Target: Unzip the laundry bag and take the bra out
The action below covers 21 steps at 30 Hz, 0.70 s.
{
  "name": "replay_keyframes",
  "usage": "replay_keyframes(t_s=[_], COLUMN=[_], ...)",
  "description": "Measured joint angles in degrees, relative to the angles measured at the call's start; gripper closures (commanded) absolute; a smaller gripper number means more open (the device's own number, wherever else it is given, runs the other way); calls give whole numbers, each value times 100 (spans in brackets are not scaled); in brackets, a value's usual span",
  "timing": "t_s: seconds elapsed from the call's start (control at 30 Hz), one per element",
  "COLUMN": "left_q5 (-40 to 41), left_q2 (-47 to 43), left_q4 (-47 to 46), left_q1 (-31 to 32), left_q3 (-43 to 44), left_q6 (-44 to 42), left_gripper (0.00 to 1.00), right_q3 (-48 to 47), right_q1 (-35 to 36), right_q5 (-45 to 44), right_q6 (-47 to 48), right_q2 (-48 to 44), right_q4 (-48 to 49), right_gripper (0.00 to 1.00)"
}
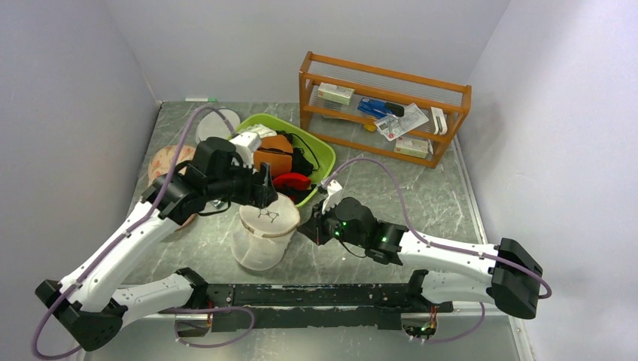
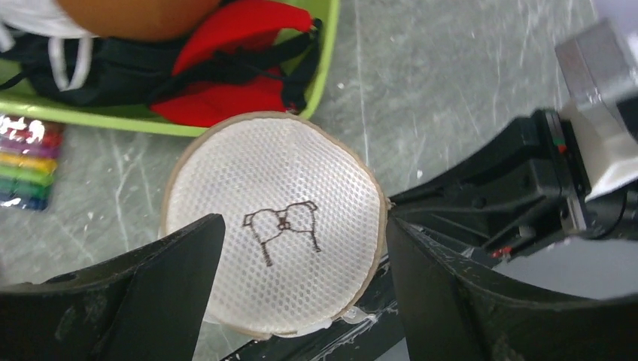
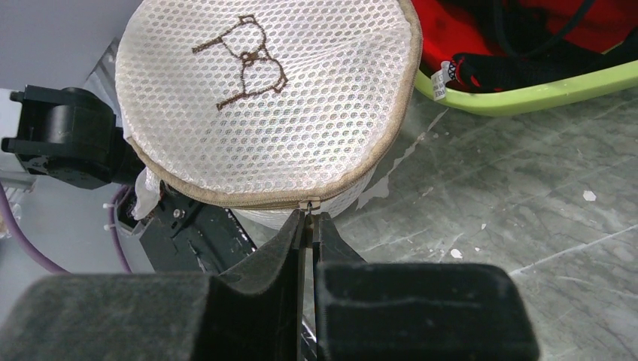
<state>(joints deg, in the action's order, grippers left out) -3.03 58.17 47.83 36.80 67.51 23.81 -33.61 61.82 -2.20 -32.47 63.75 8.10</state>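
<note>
The laundry bag point(image 1: 263, 237) stands upright as a white mesh drum near the table's front, its cream lid point(image 2: 301, 173) marked with a small black squiggle. The zip along the lid's tan rim looks closed. My left gripper point(image 2: 305, 226) hangs open just above the lid, one finger over each side of it, touching nothing. From the right, at the bag's side, my right gripper point(image 3: 308, 216) is shut on the small metal zipper pull point(image 3: 308, 204) under the lid's rim; in the top view this gripper point(image 1: 314, 224) sits right against the bag. The bra is partly hidden.
Behind the bag is a lime-green tub point(image 1: 322, 162) holding a red garment point(image 1: 292, 182), an orange-brown cup point(image 1: 274, 154) and black fabric. A wooden rack point(image 1: 384, 113) stands at the back right. A flat white disc point(image 1: 218, 124) lies at the back left. Coloured markers point(image 2: 26, 169) lie left of the tub.
</note>
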Motion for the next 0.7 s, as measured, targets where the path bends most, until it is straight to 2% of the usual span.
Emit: replay_keyframes(t_s=[0.07,0.17,0.3,0.4,0.6,0.7], left_q5=[-186,-162,391,822,1320,1355], left_q2=[125,328,693,938,984,1010], left_q4=[-85,-127,-98,-90,-140,-243], left_q1=[140,726,1895,2479,2599,2601], left_q3=[-33,-87,-90,-142,-444,-599], left_q6=[-203,-455,-612,-629,-599,-529], left_gripper=[10,10,19,25,32,40], right_q3=[-4,-4,-4,-7,-13,-13], right_q1=[0,0,-4,-15,-17,-17], right_q5=[-22,-50,-76,-81,-83,-83], right_q6=[0,-2,-7,-7,-7,-7], right_q2=[-7,-7,-7,-7,-9,-35], right_q4=[-31,-87,-111,-116,-120,-162], right_gripper=[100,100,100,100,100,100])
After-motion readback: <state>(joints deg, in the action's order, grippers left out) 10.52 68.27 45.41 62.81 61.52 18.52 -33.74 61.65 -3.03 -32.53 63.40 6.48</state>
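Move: The stretch of laundry bag rim that I want lies about 6 cm back, 7 cm right and 11 cm below my left hand. The zipper pull is 5 cm back and 8 cm right, and the lid's middle is only about 2 cm back, both some 10 cm down. The green basket is roughly 17 cm ahead and 20 cm lower. My right hand already pinches the zipper pull; that rim stretch lies about 2 cm back and 2 cm left of it. With my right hand holding still on the zipper pull, I swing my left hand right, back and down over the lid, turning it about 20 degrees clockwise while its left side rolls up about as much. Then I sink almost straight down, some 8 cm lower in all, and partly close the fingers until they straddle the zipped rim just beside my right fingertips. ##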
